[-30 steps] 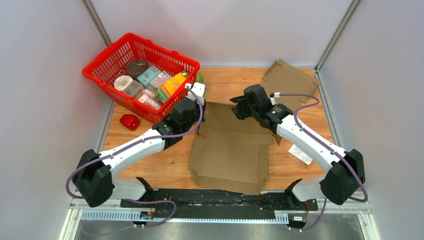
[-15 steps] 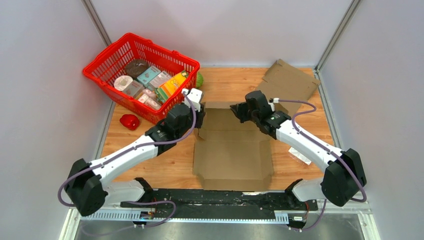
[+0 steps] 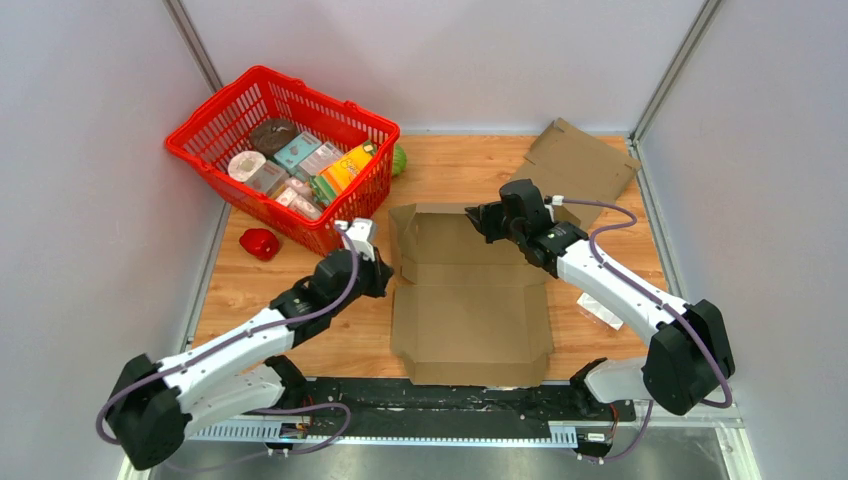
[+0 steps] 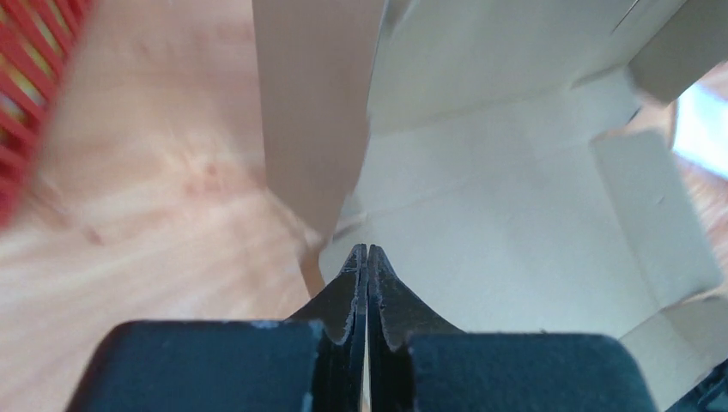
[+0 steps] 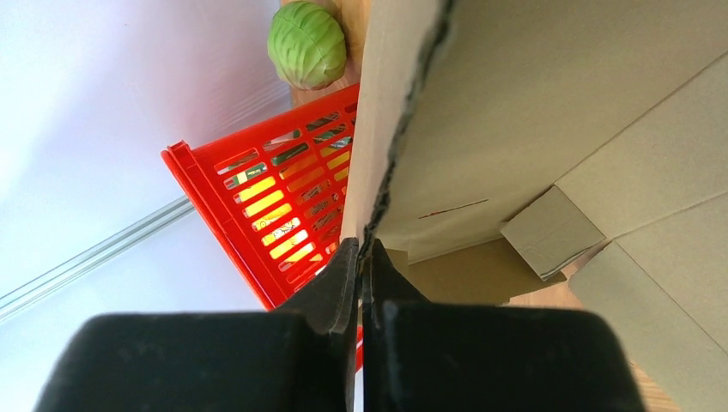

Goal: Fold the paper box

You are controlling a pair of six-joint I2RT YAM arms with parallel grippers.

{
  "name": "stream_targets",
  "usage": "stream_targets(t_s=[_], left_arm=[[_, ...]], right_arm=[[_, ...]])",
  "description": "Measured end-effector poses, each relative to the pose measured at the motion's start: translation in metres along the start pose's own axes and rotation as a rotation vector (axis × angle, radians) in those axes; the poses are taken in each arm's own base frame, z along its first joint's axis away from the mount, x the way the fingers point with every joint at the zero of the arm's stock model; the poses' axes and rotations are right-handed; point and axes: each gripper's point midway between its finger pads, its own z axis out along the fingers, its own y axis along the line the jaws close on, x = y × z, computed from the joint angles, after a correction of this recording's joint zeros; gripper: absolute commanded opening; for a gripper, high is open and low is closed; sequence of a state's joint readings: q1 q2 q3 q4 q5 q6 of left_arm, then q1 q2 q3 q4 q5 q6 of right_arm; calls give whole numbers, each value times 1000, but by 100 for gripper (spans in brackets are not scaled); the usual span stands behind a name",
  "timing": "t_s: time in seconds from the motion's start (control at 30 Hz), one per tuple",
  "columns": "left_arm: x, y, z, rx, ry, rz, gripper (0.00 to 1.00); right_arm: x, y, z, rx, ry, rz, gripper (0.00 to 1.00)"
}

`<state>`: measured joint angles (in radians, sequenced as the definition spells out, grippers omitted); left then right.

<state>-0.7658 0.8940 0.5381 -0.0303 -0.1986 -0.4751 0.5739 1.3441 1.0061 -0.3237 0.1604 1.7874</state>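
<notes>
The brown paper box [image 3: 470,315] lies open on the wooden table, its far panel and left flap raised. My right gripper [image 3: 480,218] is shut on the top edge of the far panel. In the right wrist view the cardboard edge [image 5: 386,154] runs straight up out of the closed right gripper [image 5: 364,251]. My left gripper [image 3: 385,277] is shut and holds nothing, low beside the box's left edge. In the left wrist view the left gripper [image 4: 367,251] points at the notch below the upright left flap [image 4: 313,112], with the box floor [image 4: 498,232] beyond.
A red basket [image 3: 215,105] full of groceries stands at the back left, also showing in the right wrist view [image 5: 257,197]. A green cabbage [image 3: 399,160] sits behind it and a red object [image 3: 259,243] in front. A spare flat cardboard [image 3: 575,160] lies back right, a clear packet [image 3: 600,308] under the right arm.
The right gripper closed on the far panel. The left gripper opened, shut again and drew back toward the near left. The box squared up on the table.
</notes>
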Motion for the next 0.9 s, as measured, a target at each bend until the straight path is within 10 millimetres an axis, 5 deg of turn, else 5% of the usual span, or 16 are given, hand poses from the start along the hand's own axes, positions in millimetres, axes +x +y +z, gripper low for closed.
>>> stream_targets(t_s=[0.17,0.47,0.7,0.9], left_arm=[[79,13,18,-28,191,-108,0],[131,29,42,-142,314,-281,0],[127,27,62,-167,310,-364,0],[125,28,60,-166,301,-354,1]], right_arm=[[0,0,0,1,7,4,2],[1,-3,-4,-7,30,11,1],[-3,-3,-12,-28,26,-18,1],[-8,-24,-18,-62,37,-62,1]])
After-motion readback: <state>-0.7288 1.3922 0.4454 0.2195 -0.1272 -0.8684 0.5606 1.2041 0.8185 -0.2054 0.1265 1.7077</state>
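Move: Ahead of the left hand by about 4 cm, 1 cm to its right and some 15 cm below lies the box's left edge corner, at the fold beneath the standing left flap. That flap's middle is roughly 8 cm ahead, 1 cm right and 10 cm below; the box floor's middle is 5 cm back and 16 cm right, at table height. From the right hand, pinching the far wall's top edge, the edge corner is about 6 cm back, 13 cm left and 19 cm below. Sinking about 14 cm beside the box's left side, the empty left hand, fingers shut, first eases back 2 cm and tips its fingers some 25 degrees further down. Low over the table it then slides a little forward and right against the edge corner under the left flap. The right hand keeps its pinch on the far wall and late on draws it about 2.5 cm back and slightly right and down. ##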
